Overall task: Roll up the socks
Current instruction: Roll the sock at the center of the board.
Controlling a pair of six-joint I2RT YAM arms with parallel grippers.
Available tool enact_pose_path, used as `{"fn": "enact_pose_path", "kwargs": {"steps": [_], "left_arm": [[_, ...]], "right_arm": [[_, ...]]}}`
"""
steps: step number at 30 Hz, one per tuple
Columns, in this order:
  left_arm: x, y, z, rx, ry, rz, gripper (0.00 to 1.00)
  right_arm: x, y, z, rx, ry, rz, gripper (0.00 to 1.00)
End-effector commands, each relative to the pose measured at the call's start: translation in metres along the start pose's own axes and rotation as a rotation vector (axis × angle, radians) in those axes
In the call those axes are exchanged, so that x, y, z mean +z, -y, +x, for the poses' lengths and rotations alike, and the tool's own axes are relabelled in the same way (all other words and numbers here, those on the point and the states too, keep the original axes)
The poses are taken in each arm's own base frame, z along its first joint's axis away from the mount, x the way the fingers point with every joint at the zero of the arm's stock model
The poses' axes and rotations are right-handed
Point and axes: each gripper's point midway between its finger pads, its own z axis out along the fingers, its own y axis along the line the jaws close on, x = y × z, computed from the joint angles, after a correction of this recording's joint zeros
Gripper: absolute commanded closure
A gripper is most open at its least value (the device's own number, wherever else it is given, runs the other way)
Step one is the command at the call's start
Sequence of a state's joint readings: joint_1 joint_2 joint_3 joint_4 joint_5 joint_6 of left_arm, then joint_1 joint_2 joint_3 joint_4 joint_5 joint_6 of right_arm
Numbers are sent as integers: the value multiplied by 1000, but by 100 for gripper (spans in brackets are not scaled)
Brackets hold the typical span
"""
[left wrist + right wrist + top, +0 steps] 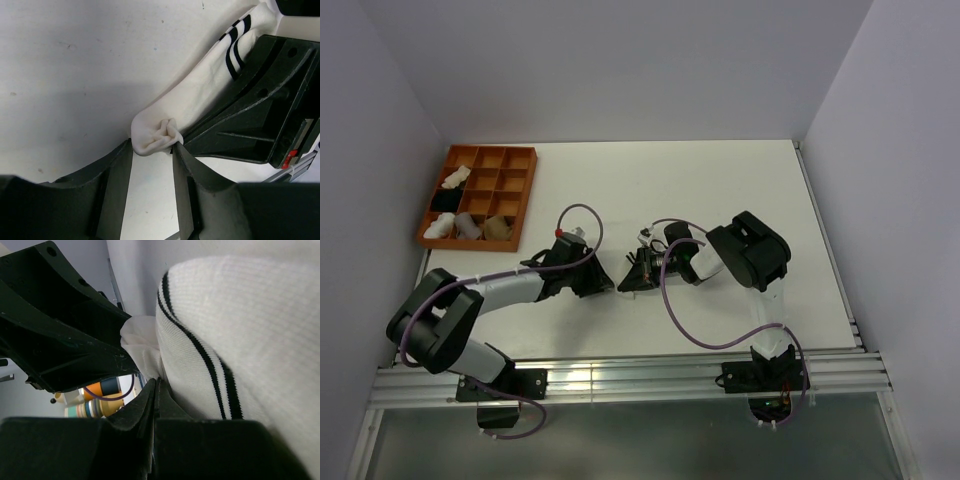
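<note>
A white sock (200, 85) with dark stripes near its cuff lies slanted on the table. Its toe end (157, 134) is bunched and wrinkled between the tips of my left gripper (151, 146), which touch it on both sides. My right gripper (182, 141) lies along the sock's near side, its tips close to that bunched end. In the right wrist view the striped cuff (225, 330) bulges against the right gripper (156, 381), whose fingers are pressed together. From above, the left gripper (608, 280) and right gripper (632, 275) meet at mid-table and hide the sock.
An orange compartment tray (525, 190) stands at the far left of the table, with several rolled sock bundles in white, black, grey and tan. Purple cables loop over both arms. White walls close in the table on three sides.
</note>
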State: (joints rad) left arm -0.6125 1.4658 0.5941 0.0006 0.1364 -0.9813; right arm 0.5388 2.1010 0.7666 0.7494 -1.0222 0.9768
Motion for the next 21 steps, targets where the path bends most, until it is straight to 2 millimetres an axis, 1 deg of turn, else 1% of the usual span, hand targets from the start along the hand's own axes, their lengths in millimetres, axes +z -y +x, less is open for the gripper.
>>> {"fn": "enact_pose_path", "kwargs": {"steps": [1, 10, 12, 14, 16, 19, 20, 21], "left_arm": [[8, -15, 5, 27, -20, -68, 56], [12, -22, 3, 26, -24, -117, 57], [13, -26, 4, 23, -25, -137, 59], [14, -29, 4, 22, -28, -154, 64], [15, -35, 6, 20, -41, -182, 67], [18, -40, 7, 24, -50, -212, 75], [17, -41, 8, 28, -55, -220, 80], [18, -43, 8, 28, -56, -231, 83]], "right_arm": [[0, 23, 1, 38, 7, 49, 100], [0, 24, 3, 33, -6, 65, 100], [0, 24, 2, 33, -6, 67, 100], [0, 24, 3, 31, -10, 71, 100], [0, 24, 1, 16, -6, 79, 100], [-2, 23, 1, 5, -8, 98, 100], [-3, 26, 2, -5, -7, 117, 100], [-4, 23, 0, -23, -1, 120, 100]]}}
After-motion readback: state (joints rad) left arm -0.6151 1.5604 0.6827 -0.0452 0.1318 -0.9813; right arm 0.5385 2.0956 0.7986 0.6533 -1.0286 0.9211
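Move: Just beyond the left fingertips, about 1 cm ahead, 1 cm right and 1 cm lower, is the bunched end of the white sock; from the right hand that end is about 1 cm to the left, level with it. The right hand's shut fingertips sit roughly 2 cm to the right of the left hand point and 1 cm lower. The sock's black stripes lie about 6 cm ahead and 5 cm right of the left hand. Easing forward and to its right by a bit over 1 cm, the left hand sinks slightly over the bunched sock end, then closes its half-open fingers to about a fifth open, bringing both tips onto the fold to pinch it. The right hand stays in place with its fingers shut, keeping its tips against the sock beside the left ones. ##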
